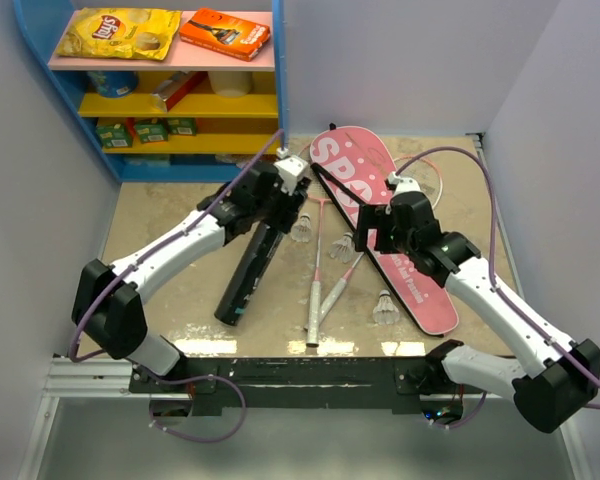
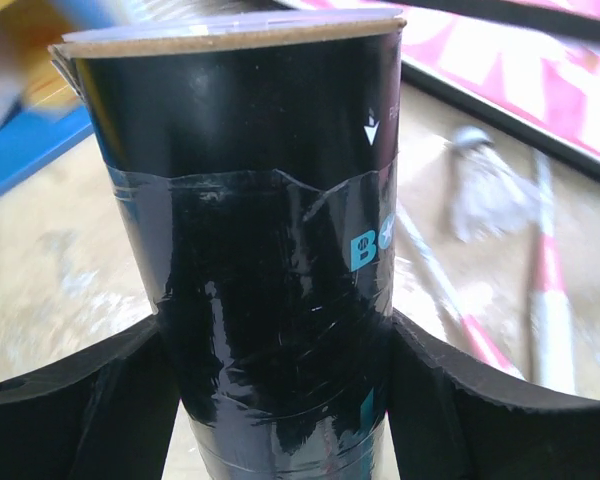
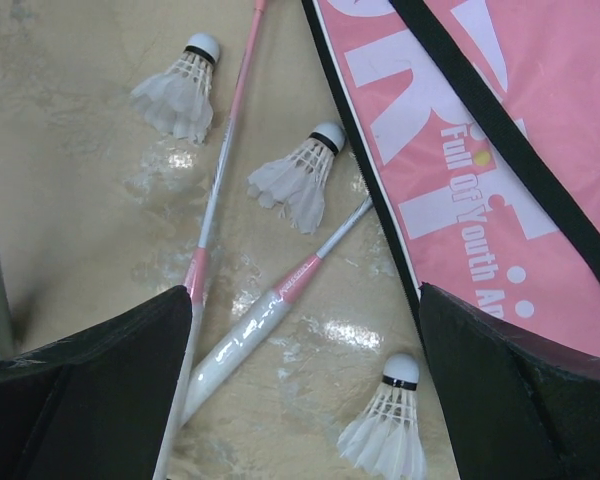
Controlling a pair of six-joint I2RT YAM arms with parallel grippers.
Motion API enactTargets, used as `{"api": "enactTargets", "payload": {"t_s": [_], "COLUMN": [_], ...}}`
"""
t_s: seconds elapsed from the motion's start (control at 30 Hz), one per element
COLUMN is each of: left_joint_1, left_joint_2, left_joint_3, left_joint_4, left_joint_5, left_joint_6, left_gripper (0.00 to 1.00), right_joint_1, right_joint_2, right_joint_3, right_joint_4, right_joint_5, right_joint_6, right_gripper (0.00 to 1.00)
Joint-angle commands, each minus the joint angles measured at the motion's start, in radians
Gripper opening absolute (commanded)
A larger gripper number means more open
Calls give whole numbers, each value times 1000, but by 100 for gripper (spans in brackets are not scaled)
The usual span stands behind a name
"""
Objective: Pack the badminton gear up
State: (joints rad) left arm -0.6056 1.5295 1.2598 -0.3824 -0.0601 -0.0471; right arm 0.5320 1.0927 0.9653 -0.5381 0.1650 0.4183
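Observation:
A long black tube [image 1: 248, 272] is held slanted over the table, left of centre. My left gripper [image 1: 283, 195] is shut on its far, capped end; in the left wrist view both fingers press the tube [image 2: 260, 200]. Two pink-and-white rackets [image 1: 317, 260] [image 1: 342, 280] lie crossed in the middle, their heads partly hidden. Three white shuttlecocks [image 1: 302, 230] [image 1: 342, 244] [image 1: 384, 306] sit around them. The pink "SPORT" bag [image 1: 420, 285] lies flat to the right. My right gripper [image 3: 305, 390] hangs open and empty over a racket handle [image 3: 270, 310] and a shuttlecock [image 3: 390, 425].
A blue shelf unit [image 1: 277, 90] stands at the back left with a yellow chips packet [image 1: 118, 32], an orange box [image 1: 225, 32] and other snacks. Walls close in on both sides. The bag's black strap [image 3: 500, 120] runs along its top.

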Motion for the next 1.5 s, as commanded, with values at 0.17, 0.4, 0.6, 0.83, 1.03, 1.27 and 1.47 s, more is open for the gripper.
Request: {"api": "enactTargets", "payload": {"t_s": [0.17, 0.4, 0.6, 0.83, 1.03, 1.27, 1.47], "left_joint_1": [-249, -370, -376, -382, -391, -419, -422], "left_joint_2": [-141, -288, -391, -450, -443, -456, -473], "left_joint_3": [-69, -201, -344, -421, -433, -448, -465], "left_joint_4": [52, 99, 155, 197, 241, 267, 303], "left_joint_5": [63, 54, 150, 201, 298, 313, 316], "left_joint_6": [210, 263, 311, 331, 288, 254, 243], "left_gripper": [0, 0, 0, 0, 0, 0, 0], "right_joint_1": [3, 5, 3, 5, 3, 3, 5], "right_joint_2": [-85, -166, -266, -280, -235, -208, -183], "right_joint_3": [114, 144, 150, 159, 119, 124, 96], "right_joint_4": [-167, -253, -247, -250, -178, -134, -96], "right_joint_5": [-36, -224, -497, -752, -858, -841, -857], "right_joint_6": [-30, -42, -50, -79, -59, -44, -23], "right_gripper": [99, 97, 89, 80, 61, 52, 42]}}
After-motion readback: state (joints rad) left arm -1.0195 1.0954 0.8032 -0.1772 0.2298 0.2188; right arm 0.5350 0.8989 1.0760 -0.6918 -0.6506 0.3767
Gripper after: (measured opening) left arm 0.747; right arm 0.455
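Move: My left hand already holds the black tube close to its upper end. I take it to a spot above the racket handles, which lie about 21 cm back, 7 cm right and 17 cm below that hand; the far shuttlecock sits 4 cm ahead, 3 cm right, 16 cm below. From my empty right hand, the tube's upper end is roughly 12 cm ahead, 16 cm left and 4 cm higher; the middle shuttlecock is 6 cm ahead, 5 cm left, 17 cm down. I swing the tube back about 20 cm and some 8 cm right at nearly the same height, over the racket handles, turning my left hand about 45 degrees clockwise without loosening its grip. My right hand rises, draws back and moves left to meet the tube's upper end, turning counter-clockwise with its left side lifting, while its wide-open fingers close to about half. ##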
